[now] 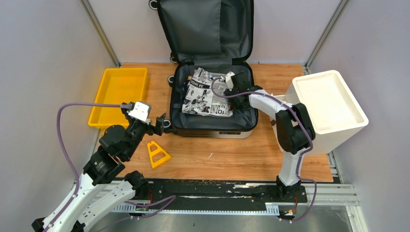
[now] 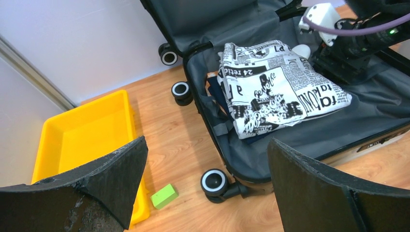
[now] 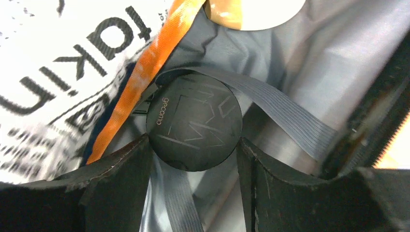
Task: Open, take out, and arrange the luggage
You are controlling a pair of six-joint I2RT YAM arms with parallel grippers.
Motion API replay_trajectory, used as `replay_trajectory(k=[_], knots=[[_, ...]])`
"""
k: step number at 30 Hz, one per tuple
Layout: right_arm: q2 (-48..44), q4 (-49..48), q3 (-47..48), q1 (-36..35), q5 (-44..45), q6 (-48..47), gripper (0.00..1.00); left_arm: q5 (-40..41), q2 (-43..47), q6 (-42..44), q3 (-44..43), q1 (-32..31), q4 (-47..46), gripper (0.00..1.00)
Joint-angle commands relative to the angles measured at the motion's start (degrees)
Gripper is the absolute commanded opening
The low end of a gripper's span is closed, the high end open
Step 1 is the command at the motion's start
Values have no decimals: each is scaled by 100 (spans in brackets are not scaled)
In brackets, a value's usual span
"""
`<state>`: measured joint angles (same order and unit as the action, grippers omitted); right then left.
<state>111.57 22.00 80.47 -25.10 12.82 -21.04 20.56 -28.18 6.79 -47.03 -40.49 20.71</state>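
Note:
The luggage (image 1: 212, 129) lies open on the table, its lid leaning up against the back wall and its dark grey lining (image 2: 290, 140) showing. A folded newspaper-print cloth (image 1: 205, 94) (image 2: 275, 82) (image 3: 58, 63) rests inside. My right gripper (image 1: 226, 91) (image 3: 193, 142) reaches into the case at the cloth's right edge. Its fingers press both sides of a black round disc (image 3: 193, 123) lying on grey straps. An orange strap (image 3: 145, 72) runs beside the disc. My left gripper (image 1: 162, 124) (image 2: 207, 142) hovers open at the case's front left corner, above a wheel (image 2: 214, 182), holding nothing.
A yellow tray (image 1: 118, 92) (image 2: 82, 135) sits left of the case, with a small green block (image 2: 163, 195) at its near corner. A yellow triangular piece (image 1: 157, 153) lies in front. A white bin (image 1: 329, 106) stands at the right. Walls close the back and sides.

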Motion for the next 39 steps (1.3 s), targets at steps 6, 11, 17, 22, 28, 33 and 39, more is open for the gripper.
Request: replay_trajectory(k=[6, 11, 17, 22, 28, 33, 39], knots=[[-1388, 122, 90, 43, -446, 609, 47, 97, -28, 100, 0, -3, -185, 100], [-1807, 721, 348, 120, -161, 1181, 46, 144, -35, 106, 17, -7, -191, 100], [-2744, 1531, 229, 235, 181, 2847, 45, 171, -103, 118, 2, -4, -167, 100], [-3441, 2655, 206, 578, 385, 4327, 45, 202, -74, 117, 18, -3, -172, 100], [-4121, 3158, -146, 875, 415, 5007, 42, 108, -85, 89, 22, -3, -179, 100], [-4474, 3183, -845, 917, 373, 5244, 46, 2, -187, 44, 17, -6, -178, 100], [-4965, 3140, -1385, 1078, 475, 5571, 46, -104, -168, 5, 10, -5, -180, 100]])
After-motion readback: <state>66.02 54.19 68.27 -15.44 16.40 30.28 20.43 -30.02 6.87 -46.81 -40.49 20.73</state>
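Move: About 15 cm to the right and some 12 cm nearer the robot, a little higher, lies the narrow opening of the white bin to which the right hand takes the black tin that it already grips in the suitcase. The newspaper-print bag is roughly 8 cm to this hand's left and 2 cm farther out; the white cup stands some 6 cm straight ahead. From the idle left hand the bin opening lies about 36 cm right, 10 cm ahead and 22 cm below. Lifting the black tin nearly straight up out of the suitcase, the right hand then swings it back and to the right towards the white bin's opening, rising about 20 cm before sinking some 6 cm. It ends roughly 17 cm back and 10 cm right, turning about 50 degrees clockwise as its left side tips up, with the fingers keeping their hold. ##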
